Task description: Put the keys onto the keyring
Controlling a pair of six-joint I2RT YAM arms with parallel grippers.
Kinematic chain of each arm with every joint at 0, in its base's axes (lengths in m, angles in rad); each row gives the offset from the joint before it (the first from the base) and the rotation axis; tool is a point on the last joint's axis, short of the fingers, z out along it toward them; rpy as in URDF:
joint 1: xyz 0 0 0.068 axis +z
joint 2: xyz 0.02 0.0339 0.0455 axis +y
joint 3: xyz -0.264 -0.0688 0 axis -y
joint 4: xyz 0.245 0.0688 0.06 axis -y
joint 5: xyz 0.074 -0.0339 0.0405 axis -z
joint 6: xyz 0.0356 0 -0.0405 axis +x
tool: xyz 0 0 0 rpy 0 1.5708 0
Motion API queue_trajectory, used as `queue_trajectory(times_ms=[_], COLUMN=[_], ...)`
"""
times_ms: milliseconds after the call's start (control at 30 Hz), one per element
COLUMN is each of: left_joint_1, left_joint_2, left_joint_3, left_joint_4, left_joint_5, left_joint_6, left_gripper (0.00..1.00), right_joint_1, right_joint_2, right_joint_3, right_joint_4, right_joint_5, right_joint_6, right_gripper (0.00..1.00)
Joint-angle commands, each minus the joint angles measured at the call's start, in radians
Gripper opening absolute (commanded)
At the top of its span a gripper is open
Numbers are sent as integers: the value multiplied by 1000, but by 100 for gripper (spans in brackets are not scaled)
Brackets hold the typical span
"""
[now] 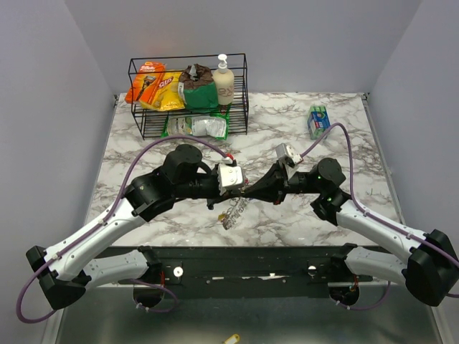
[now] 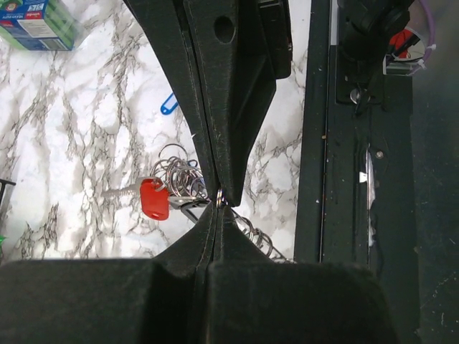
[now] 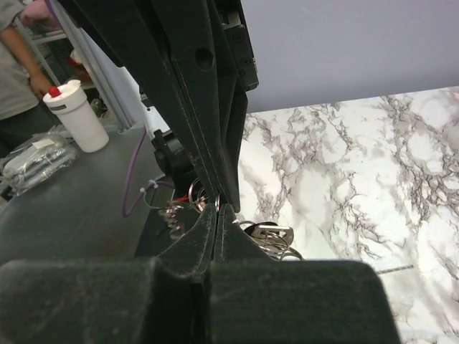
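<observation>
My two grippers meet tip to tip above the table's middle. In the left wrist view the left gripper is shut on a thin silvery loop of the keyring. The right gripper is shut on the same keyring from the opposite side. A bunch of keys and small rings hangs under the tips. It includes a red-headed key and silver keys. A separate blue-tagged key lies flat on the marble. From above, the left gripper and the right gripper touch.
A black wire rack with snack bags and a soap bottle stands at the back left. A blue-green box lies at the back right. The black base rail runs along the near edge. A small yellow object lies below it.
</observation>
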Motion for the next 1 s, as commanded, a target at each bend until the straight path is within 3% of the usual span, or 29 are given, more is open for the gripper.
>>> queue_trajectory(times_ms=[0,33,167,367,633,967], left_joint_1=[-8,-8,-8,4,85,113], left_joint_2=[-25,-31,-54,-129,-212,-134], left_joint_3=[-2,-5,-22,-59,-109,-122], left_joint_4=[95,97,103,183,313,411], left_joint_5=[35,33,9,30,161,386], left_joint_6=[-7,-7,-17,-51,-109,-195], left_gripper=[0,0,27,47,50,47], right_joint_1=[4,6,6,6,6,6], right_joint_2=[-14,-20,-35,-72,-144,-164], right_joint_3=[23,20,5,-18,-46,-46], right_joint_4=[38,44,87,148,200,259], right_joint_5=[27,37,46,43,38,27], right_joint_6=[8,6,26,49,57,103], right_gripper=[1,1,1,1,1,1])
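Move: Between the two closed grippers, whose tips meet at one spot, the keyring is pinched; from either hand its loop hangs with its middle about 6 cm below, 2 cm left and 1 cm back. The red key sits on it some 3 cm forward of both hands, straight ahead and 3 cm down. On the table lies a blue tag, roughly 9 cm farther forward than the left hand, 15 cm to its right and 25 cm below. Handing the keyring over: the left fingers open to about half and let go of it, while the right fingers keep it pinched. The left hand rises about 7 cm, tips tilting up some 20 degrees, drifting back and briefly left before easing right again. The right hand lifts the keyring about 5 cm, drawing back and to its right, tips tilting up slightly. ##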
